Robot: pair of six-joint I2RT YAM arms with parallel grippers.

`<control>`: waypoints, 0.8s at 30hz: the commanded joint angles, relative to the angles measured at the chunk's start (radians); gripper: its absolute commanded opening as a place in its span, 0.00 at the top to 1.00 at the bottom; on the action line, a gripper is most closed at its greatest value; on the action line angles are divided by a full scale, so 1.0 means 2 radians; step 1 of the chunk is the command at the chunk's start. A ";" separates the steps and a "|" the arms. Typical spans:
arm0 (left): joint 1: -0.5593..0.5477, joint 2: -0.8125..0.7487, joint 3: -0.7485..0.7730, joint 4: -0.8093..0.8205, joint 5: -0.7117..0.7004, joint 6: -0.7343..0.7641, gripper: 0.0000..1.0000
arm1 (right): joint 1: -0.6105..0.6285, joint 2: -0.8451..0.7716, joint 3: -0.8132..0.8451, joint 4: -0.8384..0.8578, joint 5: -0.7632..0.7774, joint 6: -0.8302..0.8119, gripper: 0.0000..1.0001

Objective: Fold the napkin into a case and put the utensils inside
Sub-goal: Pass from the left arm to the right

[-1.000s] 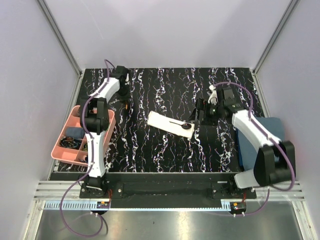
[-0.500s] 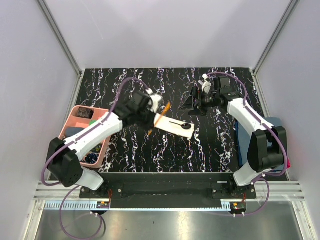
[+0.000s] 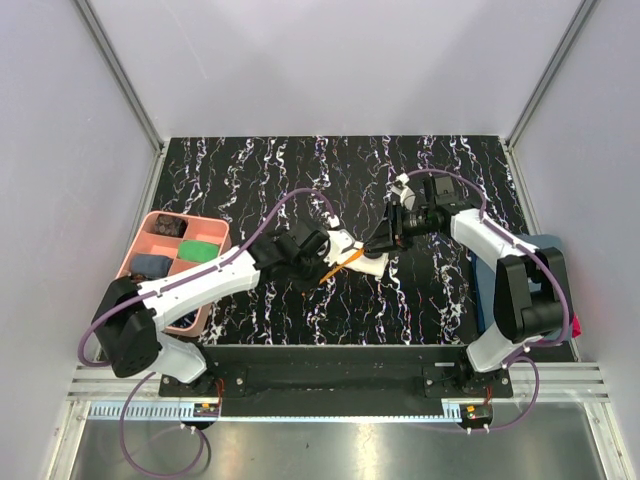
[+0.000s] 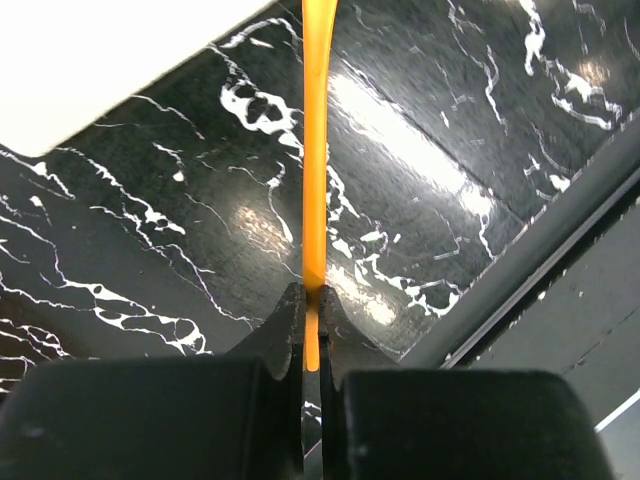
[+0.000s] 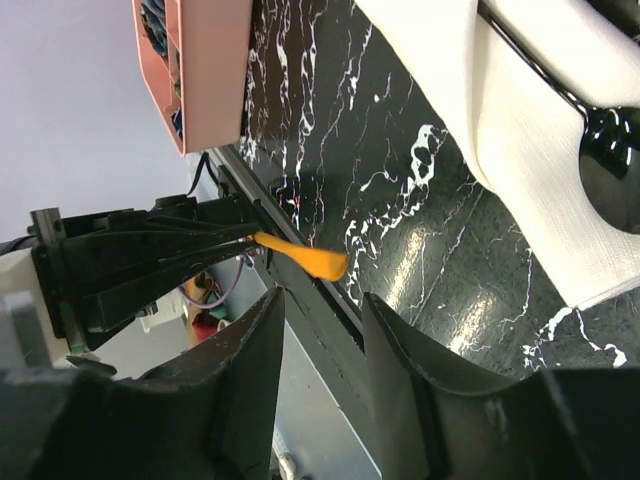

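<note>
The cream napkin (image 5: 500, 130), folded into a narrow case, lies mid-table with the black spoon (image 5: 612, 180) on it. In the top view only its right end (image 3: 373, 265) shows from under the arms. My left gripper (image 4: 312, 300) is shut on the orange-handled stick (image 4: 314, 150), which points out over the table beside the case. From above, the left gripper (image 3: 333, 256) and the orange stick (image 3: 348, 261) hover over the case. My right gripper (image 5: 322, 298) stands open at the stick's free tip (image 5: 318, 264), not touching it. It sits at the case's right end (image 3: 380, 240).
A pink compartment tray (image 3: 140, 240) with small items stands at the left. The dark blue towel (image 3: 481, 292) lies at the right edge under the right arm. The table's front rail (image 5: 320, 310) runs well in front of the stick.
My left arm swung from the back left near the tray to the centre, carrying the orange stick over the case. The right gripper came to the stick's tip and its jaws narrowed.
</note>
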 commanded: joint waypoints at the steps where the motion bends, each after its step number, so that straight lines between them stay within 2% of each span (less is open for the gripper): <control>1: -0.005 -0.028 -0.004 0.021 -0.002 0.029 1.00 | 0.003 0.012 -0.008 0.006 -0.026 -0.023 0.55; 19: -0.010 -0.028 -0.010 0.025 0.028 0.038 1.00 | 0.020 0.033 -0.030 0.052 -0.063 -0.016 0.74; 23: -0.009 -0.025 -0.007 0.025 0.026 0.041 1.00 | 0.020 0.027 -0.034 0.060 -0.067 -0.013 1.00; 24: -0.008 -0.021 -0.003 0.024 0.018 0.039 1.00 | 0.019 0.023 -0.043 0.071 -0.062 -0.002 1.00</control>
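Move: The left hand already holds one end of the orange utensil, whose middle lies about 4 cm ahead and 5 cm to its right, nearly level. From the open right hand that middle is some 5 cm back, 5 cm left and 2 cm lower. On the table, roughly 12 cm below the right hand, lie the folded napkin, 8 cm ahead and 5 cm left, and the black spoon on it, 8 cm ahead and 1 cm left. Right hand sinks about 2 cm, easing back and left, and pinches the orange utensil's free end; left keeps hold. ##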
